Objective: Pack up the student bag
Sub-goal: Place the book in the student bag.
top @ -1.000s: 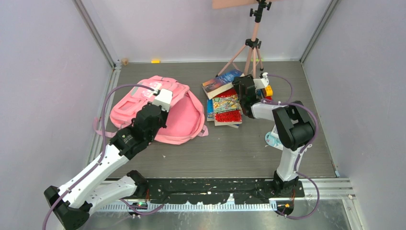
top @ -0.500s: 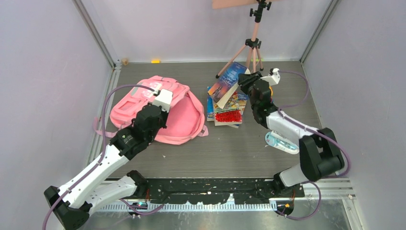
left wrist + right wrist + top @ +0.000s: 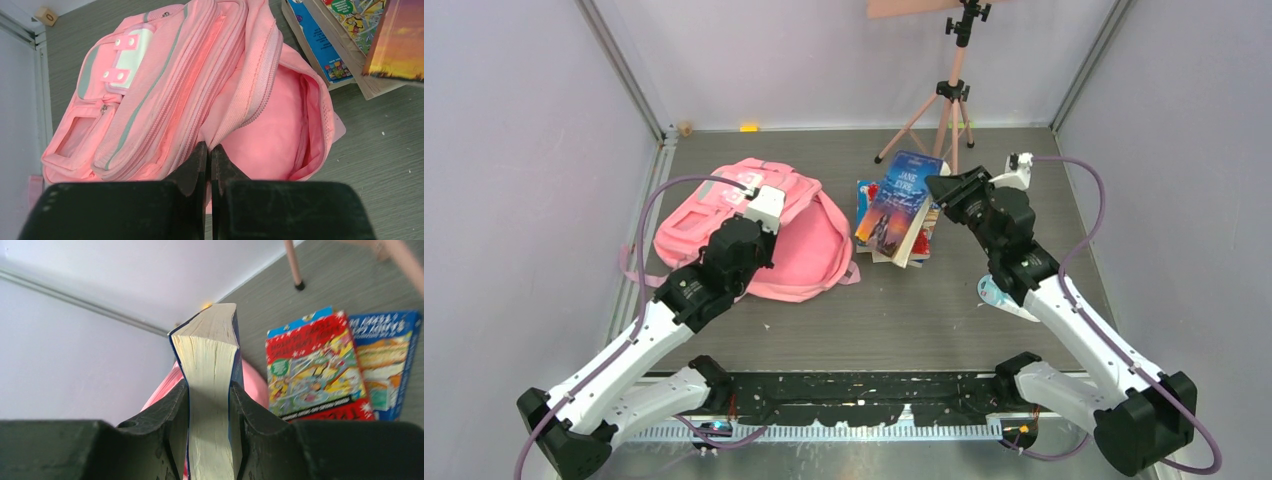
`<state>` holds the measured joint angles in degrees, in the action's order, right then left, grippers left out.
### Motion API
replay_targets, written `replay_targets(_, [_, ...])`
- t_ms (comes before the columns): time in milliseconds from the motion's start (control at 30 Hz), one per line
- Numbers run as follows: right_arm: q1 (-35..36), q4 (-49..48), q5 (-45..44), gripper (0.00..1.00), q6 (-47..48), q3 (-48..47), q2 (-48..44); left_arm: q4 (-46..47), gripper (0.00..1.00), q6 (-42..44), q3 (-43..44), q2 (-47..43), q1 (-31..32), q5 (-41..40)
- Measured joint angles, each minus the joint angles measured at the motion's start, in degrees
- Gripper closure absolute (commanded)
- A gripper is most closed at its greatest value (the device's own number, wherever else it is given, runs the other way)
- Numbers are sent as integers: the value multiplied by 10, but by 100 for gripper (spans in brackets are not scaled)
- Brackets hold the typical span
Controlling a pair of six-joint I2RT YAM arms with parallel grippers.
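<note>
The student bag (image 3: 714, 215) is a big pink backpack lying on the table's left side, its main compartment gaping open (image 3: 280, 135). My left gripper (image 3: 209, 152) is shut on the zip edge of that opening and holds the flap up; from above it sits over the bag's middle (image 3: 759, 222). A thick blue paperback (image 3: 902, 200) hangs tilted above the book stack (image 3: 921, 243), with my right gripper (image 3: 951, 190) shut on it. In the right wrist view the fingers (image 3: 172, 415) clamp the book's covers, page edges (image 3: 210, 355) facing the camera.
A red picture book (image 3: 315, 370) and a blue one (image 3: 387, 365) lie on the stack right of the bag. A pink tripod (image 3: 944, 105) stands behind them. A pale blue-white object (image 3: 1002, 296) lies by the right arm. A small wooden cube (image 3: 48, 16) sits at the back wall.
The right arm has lifted the blue paperback off the stack and turned it cover-up, its elbow swinging out toward the near right. The left arm and the bag have not moved.
</note>
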<state>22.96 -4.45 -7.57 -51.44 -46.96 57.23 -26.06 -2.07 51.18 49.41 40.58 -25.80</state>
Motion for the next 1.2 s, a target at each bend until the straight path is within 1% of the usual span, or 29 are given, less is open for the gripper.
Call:
replay_targets(200, [67,-1,1,99,-87,43,5,0,100,-6,0,0,-1,7])
replay_targets(367, [128,-9,-1,99,-141,49,56,0,100,-6,0,0,-1,10])
replay_targets(533, [176,-54,-16,99,-184,49,104,0,100,-7,0,-1,-1,10])
replay_targets(767, [211,-169,-30,99,-248,47,219,0,100,-7,-2,-2,-1,14])
replay_targets(933, [224,-230,-38,99,-280,31,299,0,100,-7,-3,-3,-1,16])
replay_targets(1200, [227,-306,-42,99,-315,-11,374,0,100,-8,-3,-3,-1,19])
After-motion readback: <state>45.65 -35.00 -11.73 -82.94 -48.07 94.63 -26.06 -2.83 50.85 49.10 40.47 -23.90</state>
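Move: The right hand holds the blue book and is taking it to the bag's open mouth, about 24 cm to its left, 3 cm back and some 16 cm below. The raised flap rim beside the mouth is roughly 29 cm left, 7 cm back and 5 cm down. The stack of red books lies about 5 cm ahead, 5 cm left and 21 cm below. From the left hand, the mouth is around 6 cm ahead, 5 cm right and 11 cm below. Leftward and down, the right arm swings the still-pinched book some 20 cm across and 12 cm lower, away from over the red stack and into the bag's mouth. It draws back about 4 cm early on, then comes forward again by as much. The wrist rolls left side up about 25 degrees, dips its fingertips and turns a little counter-clockwise. The left hand stays put, shut on the flap rim, holding the bag open. ##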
